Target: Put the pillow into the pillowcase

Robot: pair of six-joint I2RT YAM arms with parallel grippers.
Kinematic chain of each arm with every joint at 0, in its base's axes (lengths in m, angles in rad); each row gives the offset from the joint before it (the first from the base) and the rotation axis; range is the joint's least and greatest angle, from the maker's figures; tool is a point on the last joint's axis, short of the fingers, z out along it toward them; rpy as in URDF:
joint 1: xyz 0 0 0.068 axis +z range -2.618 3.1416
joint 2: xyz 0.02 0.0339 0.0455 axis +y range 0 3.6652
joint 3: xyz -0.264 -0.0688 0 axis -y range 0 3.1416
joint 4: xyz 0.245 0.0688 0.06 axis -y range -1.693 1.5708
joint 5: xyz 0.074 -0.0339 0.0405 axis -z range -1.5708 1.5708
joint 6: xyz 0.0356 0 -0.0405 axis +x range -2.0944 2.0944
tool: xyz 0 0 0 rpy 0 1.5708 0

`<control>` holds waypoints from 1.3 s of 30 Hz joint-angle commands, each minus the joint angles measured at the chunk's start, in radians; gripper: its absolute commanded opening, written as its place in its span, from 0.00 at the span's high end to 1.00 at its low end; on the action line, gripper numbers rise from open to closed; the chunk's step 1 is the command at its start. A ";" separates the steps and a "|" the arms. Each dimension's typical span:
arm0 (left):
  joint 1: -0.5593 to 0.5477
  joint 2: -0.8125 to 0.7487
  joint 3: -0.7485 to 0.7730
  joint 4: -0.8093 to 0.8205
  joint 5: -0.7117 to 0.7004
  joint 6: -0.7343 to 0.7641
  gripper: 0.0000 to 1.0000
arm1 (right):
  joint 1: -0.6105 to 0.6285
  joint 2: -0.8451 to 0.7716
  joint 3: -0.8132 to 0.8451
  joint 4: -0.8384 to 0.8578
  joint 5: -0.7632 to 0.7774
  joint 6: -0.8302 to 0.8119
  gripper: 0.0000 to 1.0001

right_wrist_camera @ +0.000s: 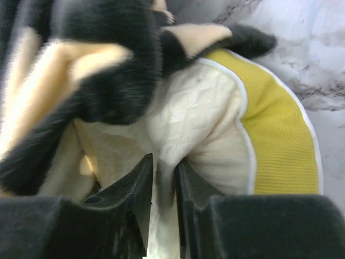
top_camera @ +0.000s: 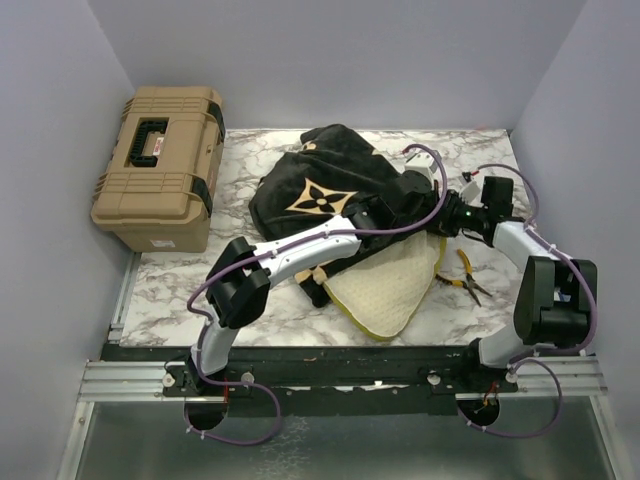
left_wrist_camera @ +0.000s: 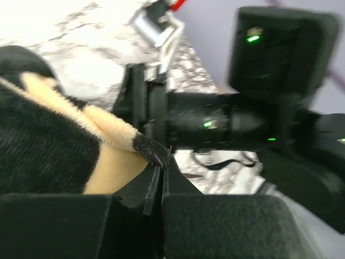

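The black pillowcase (top_camera: 320, 190) with tan flower motifs lies mid-table. The cream quilted pillow (top_camera: 385, 290), yellow-edged, sticks out of its near right side. My left gripper (top_camera: 372, 213) reaches across the sack. In the left wrist view the left gripper (left_wrist_camera: 161, 168) is shut, with a fuzzy black corner of the pillowcase (left_wrist_camera: 150, 149) pinched at its tips. My right gripper (top_camera: 432, 218) comes in from the right. Up close the right gripper (right_wrist_camera: 163, 164) is opening around a fold of the pillow (right_wrist_camera: 194, 118), beside its yellow band (right_wrist_camera: 275, 135), with the pillowcase (right_wrist_camera: 108, 81) bunched over it.
A tan toolbox (top_camera: 160, 165) stands at the back left, at the edge of the marble table (top_camera: 170, 290). Yellow-handled pliers (top_camera: 468, 277) lie on the table right of the pillow. The right arm's wrist (left_wrist_camera: 269, 81) sits close in front of the left gripper. Walls enclose three sides.
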 commanded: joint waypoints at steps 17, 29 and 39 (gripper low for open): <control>0.024 -0.209 -0.026 -0.393 -0.216 0.299 0.11 | 0.016 -0.502 -0.093 -0.650 0.360 -0.125 0.10; 0.102 -0.552 -0.617 -0.591 -0.234 0.159 0.07 | 0.016 -0.652 -0.316 -0.701 0.025 -0.014 0.10; 0.233 -0.700 -1.098 -0.163 0.085 -0.093 0.06 | 0.016 -0.608 -0.466 -0.594 -0.047 0.029 0.10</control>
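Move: From my left hand, still pinched on the pillowcase's mouth, the case's near loose corner lies about 29 cm left, 13 cm back and 23 cm down; the case's big flower is some 26 cm left, 7 cm ahead and 18 cm down. My right hand is still at the pillow's far right corner; the pillow's near right edge is about 22 cm back, 5 cm left and 8 cm down, the pliers roughly 15 cm back, 7 cm right and 11 cm down. I let go with both hands. My left opens wide off the pillowcase's mouth, then swings some 30 cm left, down about 19 cm and back 10 towards the case's near corner, rolling its left side up roughly 40 degrees. My right opens off the pillow and draws back about 22 cm, bowing slightly right before coming back left, tipping down towards the pillow's near right edge. ##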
